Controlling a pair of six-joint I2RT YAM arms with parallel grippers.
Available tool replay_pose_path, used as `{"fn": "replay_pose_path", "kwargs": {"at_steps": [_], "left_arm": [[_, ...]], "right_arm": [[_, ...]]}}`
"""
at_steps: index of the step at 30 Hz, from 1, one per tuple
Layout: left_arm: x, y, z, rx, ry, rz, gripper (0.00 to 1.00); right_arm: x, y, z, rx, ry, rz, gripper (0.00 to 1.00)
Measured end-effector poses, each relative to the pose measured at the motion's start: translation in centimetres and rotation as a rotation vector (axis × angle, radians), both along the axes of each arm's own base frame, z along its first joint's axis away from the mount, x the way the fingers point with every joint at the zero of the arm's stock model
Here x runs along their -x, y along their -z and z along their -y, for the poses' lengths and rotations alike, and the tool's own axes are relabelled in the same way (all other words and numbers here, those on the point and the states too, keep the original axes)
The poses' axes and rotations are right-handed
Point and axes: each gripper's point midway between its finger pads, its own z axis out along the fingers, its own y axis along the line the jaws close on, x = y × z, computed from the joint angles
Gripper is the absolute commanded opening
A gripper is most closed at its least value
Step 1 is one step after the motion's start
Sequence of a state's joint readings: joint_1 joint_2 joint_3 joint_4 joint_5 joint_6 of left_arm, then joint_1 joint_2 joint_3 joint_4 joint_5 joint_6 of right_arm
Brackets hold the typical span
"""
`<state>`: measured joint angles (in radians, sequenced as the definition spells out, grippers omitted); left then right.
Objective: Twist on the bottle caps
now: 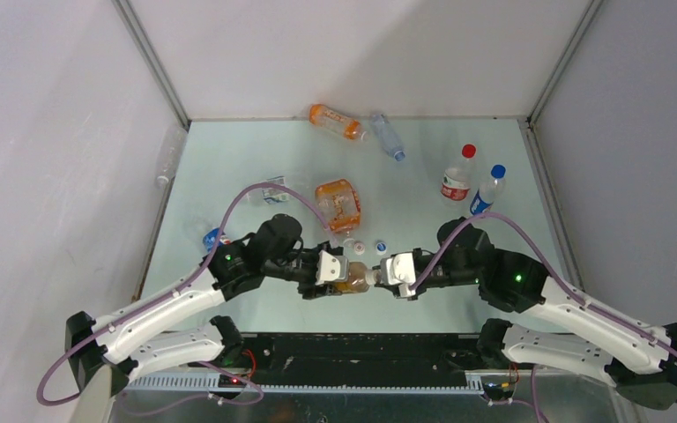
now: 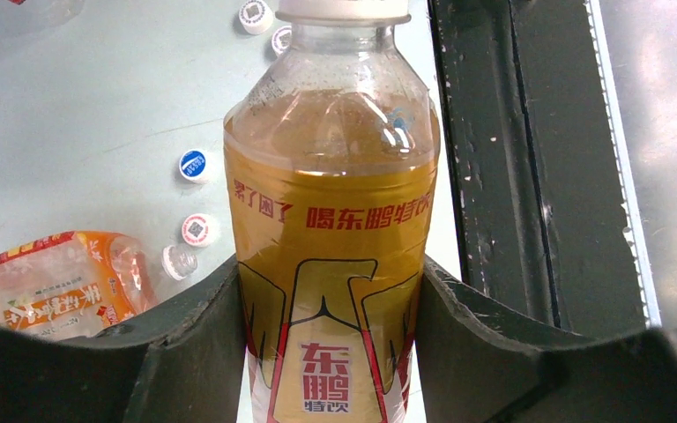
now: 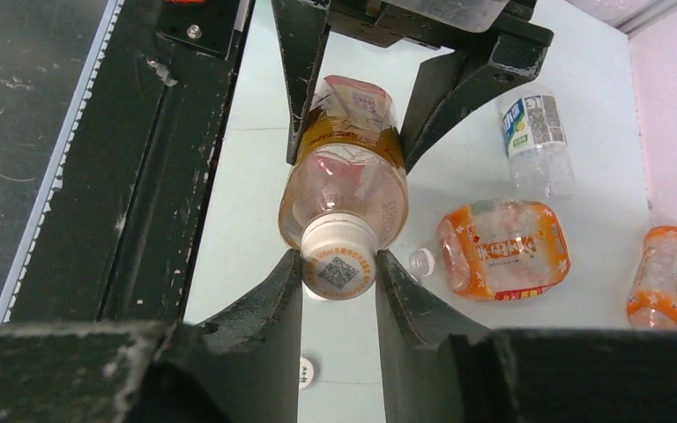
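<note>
An amber tea bottle point(image 1: 355, 279) with a gold and red label hangs tilted between the two arms, above the table's near edge. My left gripper point(image 2: 331, 286) is shut on its body point(image 2: 331, 220), a finger pressed against each side. A white bottle cap point(image 3: 338, 262) with a printed code sits on the bottle's neck. My right gripper point(image 3: 338, 266) is shut on that cap, both pads touching its sides. Loose bottle caps point(image 1: 359, 248) point(image 1: 381, 248) lie on the table just beyond the held bottle.
A flat orange bottle point(image 1: 338, 204) lies uncapped behind the grippers. An orange bottle point(image 1: 335, 121) and a clear one point(image 1: 387, 135) lie at the back. Two capped bottles, red-topped point(image 1: 458, 176) and blue-topped point(image 1: 487, 191), stand at the right. The black base rail point(image 1: 361, 348) runs below.
</note>
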<state>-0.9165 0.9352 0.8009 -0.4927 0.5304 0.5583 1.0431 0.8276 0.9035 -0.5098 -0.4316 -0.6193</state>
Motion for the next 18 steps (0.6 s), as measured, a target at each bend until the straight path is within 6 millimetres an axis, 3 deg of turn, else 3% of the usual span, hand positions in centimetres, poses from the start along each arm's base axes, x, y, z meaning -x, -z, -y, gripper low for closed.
{"fn": "replay_pose_path", "kwargs": {"at_steps": [1,2,6,9,15,16,18], "left_arm": [[0.0,0.1,-0.1,-0.003,-0.001,-0.002,0.00],[0.0,0.1,-0.1,-0.006,-0.003,-0.004,0.00],[-0.5,0.4,-0.6,-0.014,-0.037,0.013,0.00],[-1.7,0.5,-1.2,0.003,-0.111,0.085,0.00],[-5.4,0.4,-2.9,0.016,-0.319,0.323,0.01],[-5.8,0.4,-3.0,0.018,-0.345,0.352,0.01],[-6.6,-0.1,-3.2,0.024,-0.388,0.403,0.01]], "right_arm": [[0.0,0.1,-0.1,0.002,-0.002,-0.005,0.02],[0.0,0.2,-0.2,0.007,-0.002,-0.010,0.00],[-0.5,0.9,-0.6,0.015,0.048,-0.082,0.00],[-1.8,1.1,-1.2,-0.004,0.182,-0.202,0.00],[-6.3,1.4,-1.9,-0.160,0.631,-0.705,0.00],[-6.7,1.3,-2.0,-0.189,0.674,-0.773,0.01],[-7.4,0.9,-2.0,-0.235,0.726,-0.859,0.18]]}}
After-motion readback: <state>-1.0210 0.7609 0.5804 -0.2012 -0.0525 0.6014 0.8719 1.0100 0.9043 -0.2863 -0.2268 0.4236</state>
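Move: The white cap on the brown bottle's mouth sits right between the right hand's fingers; from the left hand, which grips the bottle's body, it is about 6 cm to the right and 9 cm up. From the right hand, two loose caps lie some 13 cm ahead and 24 cm below, the white one 3 cm left, the blue one 2 cm right. The orange-label bottle lies about 24 cm ahead, 9 cm left, 21 cm below. The right hand keeps the white cap pinched and rolls about 60 degrees clockwise, looking along its fingers from the cap end towards the bottle, while the left hand keeps its grip on the brown bottle and turns it some 30 degrees the opposite way about the bottle's length. As they twist against each other, both hands travel forward about 7 cm and a little left, carrying cap and bottle together towards the orange-label bottle. ##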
